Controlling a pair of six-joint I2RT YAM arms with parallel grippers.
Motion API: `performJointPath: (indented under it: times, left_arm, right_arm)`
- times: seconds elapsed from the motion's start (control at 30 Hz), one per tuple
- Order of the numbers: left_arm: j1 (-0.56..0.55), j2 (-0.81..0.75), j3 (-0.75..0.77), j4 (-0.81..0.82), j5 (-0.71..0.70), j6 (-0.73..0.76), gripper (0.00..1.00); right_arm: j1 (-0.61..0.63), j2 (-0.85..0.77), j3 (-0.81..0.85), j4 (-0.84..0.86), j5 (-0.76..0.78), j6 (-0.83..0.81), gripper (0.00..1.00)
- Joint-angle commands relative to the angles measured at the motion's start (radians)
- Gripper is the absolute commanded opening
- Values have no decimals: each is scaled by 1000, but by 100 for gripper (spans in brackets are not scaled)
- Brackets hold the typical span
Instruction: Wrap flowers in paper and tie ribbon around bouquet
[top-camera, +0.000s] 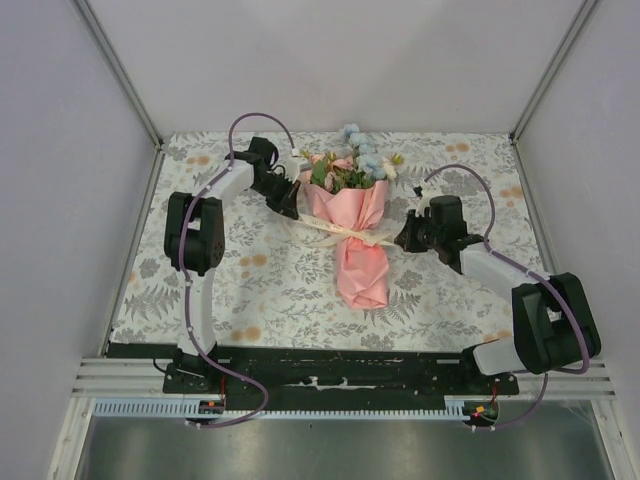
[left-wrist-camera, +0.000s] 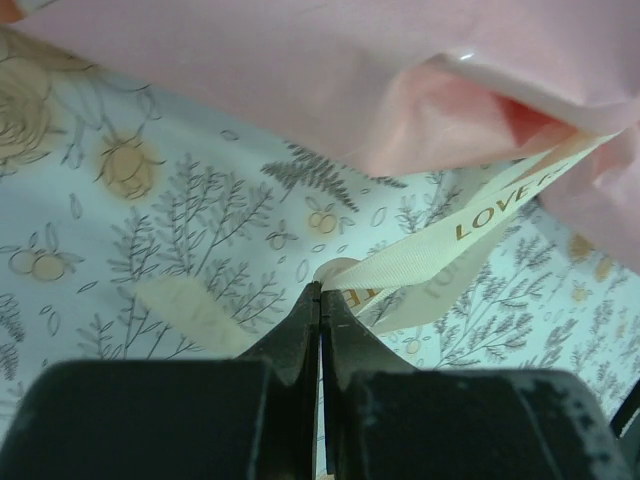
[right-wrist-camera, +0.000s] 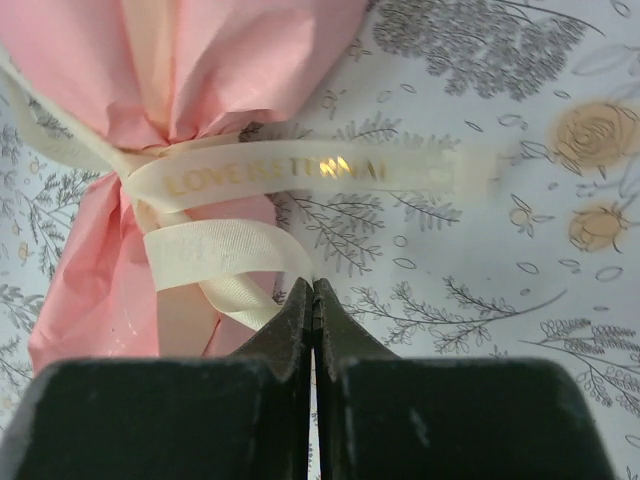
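Observation:
The bouquet lies in the middle of the table in the top view. Its pink paper (top-camera: 358, 250) forms a cone, with the flowers (top-camera: 352, 165) at the far end. The cream ribbon (top-camera: 345, 232) is knotted around the waist, and its ends run out to both sides. My left gripper (top-camera: 292, 208) sits at the bouquet's left. Its jaws (left-wrist-camera: 320, 292) are shut, pinching a fold of ribbon (left-wrist-camera: 440, 245) below the paper (left-wrist-camera: 300, 80). My right gripper (top-camera: 400, 240) is at the bouquet's right. It is shut (right-wrist-camera: 314, 286) on a ribbon (right-wrist-camera: 225, 250) tail next to the paper (right-wrist-camera: 230, 60).
A floral-print tablecloth (top-camera: 250, 290) covers the table. White walls with metal posts (top-camera: 118, 70) enclose the left, back and right. Both arm bases stand on the black rail (top-camera: 330, 365) at the near edge, and purple cables (top-camera: 260, 120) loop over the arms.

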Motion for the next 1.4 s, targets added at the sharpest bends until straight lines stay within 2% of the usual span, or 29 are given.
performJointPath:
  times: [0.0, 0.27, 0.3, 0.5, 0.73, 0.9, 1.1, 1.2, 1.37]
  left_arm:
    - [42, -49, -29, 59, -161, 35, 2]
    - [71, -38, -88, 120, -265, 35, 2]
    - [77, -34, -88, 125, -279, 34, 2]
    - [101, -20, -85, 131, -301, 34, 2]
    - [101, -17, -68, 137, -302, 23, 2]
    - [97, -23, -27, 145, -253, -8, 2]
    - [93, 31, 118, 124, -249, -31, 2]
    - [96, 26, 132, 117, -255, -23, 2]
    - [120, 18, 90, 140, -305, -28, 2]
  right_arm:
    - [-110, 26, -11, -87, -51, 167, 0]
    - [-286, 101, -7, -165, -30, 324, 0]
    - [-327, 110, -7, -168, -21, 328, 0]
    - [-383, 122, -5, -202, 47, 310, 0]
    - [-378, 138, 10, -184, -23, 287, 0]
    - [-225, 148, 65, -150, -122, 287, 0]
    - [-101, 190, 119, -145, -200, 309, 0]
    - [-110, 178, 125, -167, -168, 301, 0]
    - [-199, 138, 81, -207, -116, 298, 0]
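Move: The ribbon knot at the bouquet's waist lies about 18 cm to the right of the left hand, 6 cm back and slightly below; from the right hand it is some 16 cm to the left, 3 cm ahead and a few centimetres below. From the left hand the flowers lie 16 cm ahead and 18 right, the paper's tail 21 back and 22 right; from the right hand, 26 ahead and 16 left, and 12 back and 12 left. Gripping the ribbon, right hand pulls 7 cm right and down, then returns left; left dips, then goes forward-left. ##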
